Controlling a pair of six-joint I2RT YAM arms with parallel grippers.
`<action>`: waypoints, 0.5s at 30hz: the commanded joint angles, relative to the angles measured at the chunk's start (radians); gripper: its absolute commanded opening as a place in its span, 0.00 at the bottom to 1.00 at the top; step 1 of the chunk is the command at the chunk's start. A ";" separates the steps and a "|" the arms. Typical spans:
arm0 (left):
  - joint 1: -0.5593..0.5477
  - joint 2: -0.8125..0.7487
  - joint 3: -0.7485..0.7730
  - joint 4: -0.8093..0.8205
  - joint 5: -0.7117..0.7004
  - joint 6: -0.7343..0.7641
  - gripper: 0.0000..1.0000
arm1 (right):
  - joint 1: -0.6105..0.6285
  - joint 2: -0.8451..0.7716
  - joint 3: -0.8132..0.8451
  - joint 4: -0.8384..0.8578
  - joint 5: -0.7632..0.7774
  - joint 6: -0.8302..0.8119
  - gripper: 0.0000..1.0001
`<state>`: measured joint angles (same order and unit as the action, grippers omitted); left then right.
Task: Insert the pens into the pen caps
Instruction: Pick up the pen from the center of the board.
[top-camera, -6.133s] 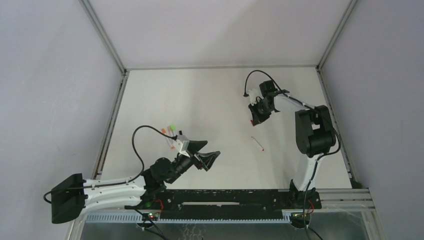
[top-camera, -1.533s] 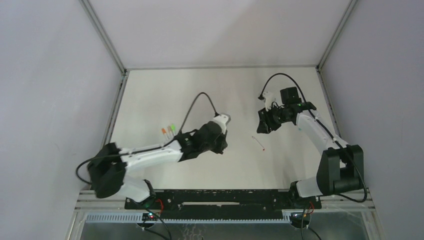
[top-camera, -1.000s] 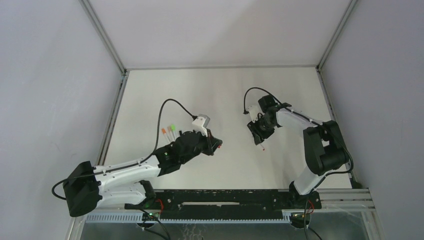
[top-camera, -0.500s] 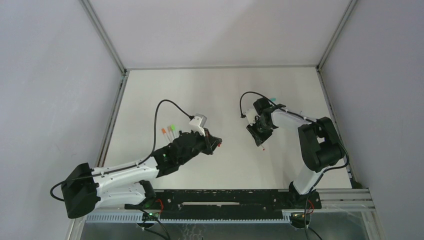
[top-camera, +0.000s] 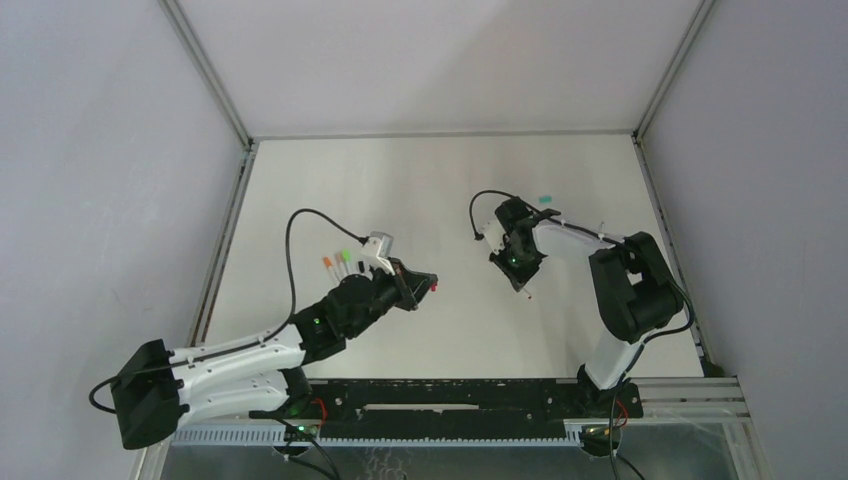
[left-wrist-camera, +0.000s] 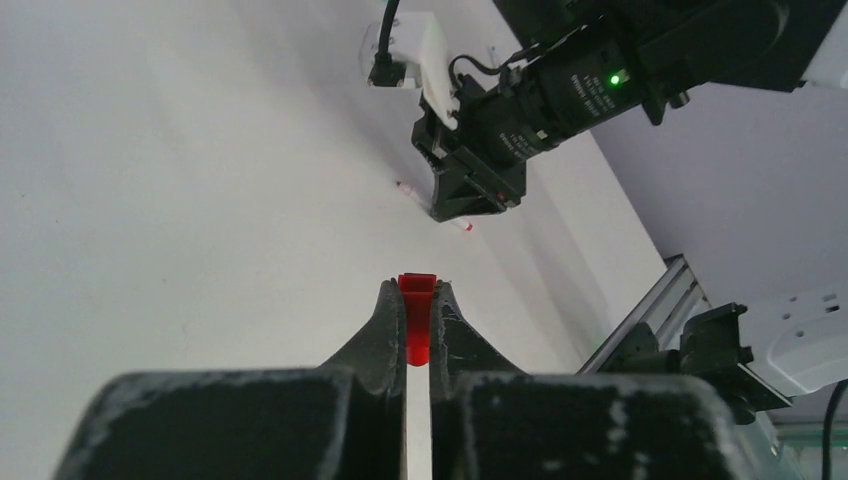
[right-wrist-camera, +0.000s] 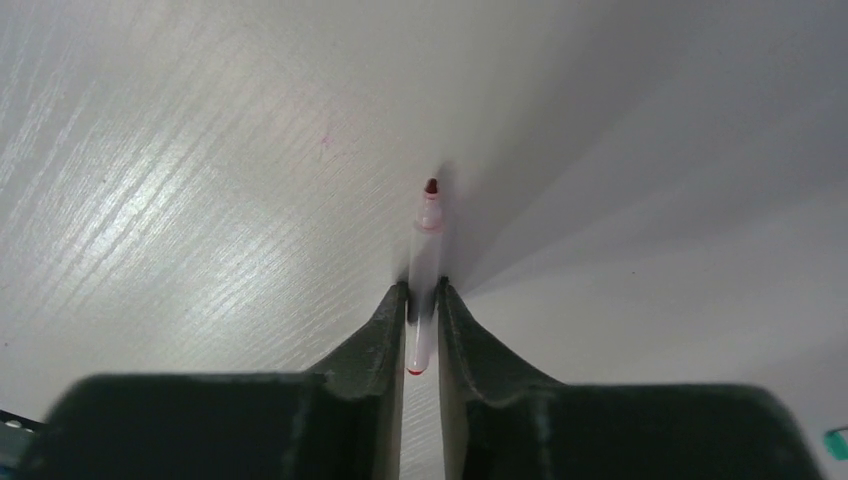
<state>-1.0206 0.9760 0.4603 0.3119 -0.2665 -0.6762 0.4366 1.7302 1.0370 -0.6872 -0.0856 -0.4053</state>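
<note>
My left gripper (top-camera: 424, 284) is shut on a red pen cap (left-wrist-camera: 415, 318), held in the air above the middle of the table; the cap (top-camera: 437, 287) pokes out past the fingertips (left-wrist-camera: 388, 300). A white pen with a red tip (right-wrist-camera: 430, 235) lies flat on the table. My right gripper (right-wrist-camera: 422, 292) reaches down over its rear end with a finger on either side. The jaws are narrow, and a thin dark gap shows beside the barrel. In the left wrist view the right gripper (left-wrist-camera: 462, 205) stands over that pen (left-wrist-camera: 463, 227).
Pens with orange (top-camera: 327, 263) and green (top-camera: 345, 255) ends lie at the left of the table. A teal cap (top-camera: 545, 199) rests behind the right arm, also at the right wrist view's lower right corner (right-wrist-camera: 836, 441). Metal rails border the table.
My right gripper has come down and to the left over the red pen, and its jaws are closing around it. The left arm has drawn back slightly, now holding the red cap.
</note>
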 joint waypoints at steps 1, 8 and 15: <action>0.004 -0.043 -0.036 0.086 -0.035 -0.044 0.00 | 0.021 0.055 -0.017 0.003 0.008 0.005 0.16; 0.005 -0.056 -0.107 0.279 -0.010 -0.100 0.00 | -0.039 -0.057 0.011 -0.030 -0.173 0.013 0.00; 0.010 -0.031 -0.151 0.621 0.043 -0.069 0.00 | -0.136 -0.320 0.014 -0.021 -0.543 -0.010 0.00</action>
<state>-1.0180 0.9367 0.3321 0.6544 -0.2588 -0.7601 0.3443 1.5852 1.0393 -0.7170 -0.3576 -0.4057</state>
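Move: The pen lies on the table between the open right fingertips, its middle practically at the right hand point, tip pointing forward and left. The teal cap lies roughly 20 cm ahead and 7 cm right of the pen; the red cap, held in the left gripper, is about 16 cm left, 7 cm back and 17 cm up from the right hand. From the left hand the pen is some 7 cm ahead, 16 cm right and 17 cm below. Shut the right gripper on the pen's barrel where it stands, then lift it about 5 cm off the table, drifting 2 cm left and swinging the fingertips some 15 degrees leftward. Meanwhile raise the left gripper about 4 cm, keeping its hold on the red cap and tilting its fingers up to level. ##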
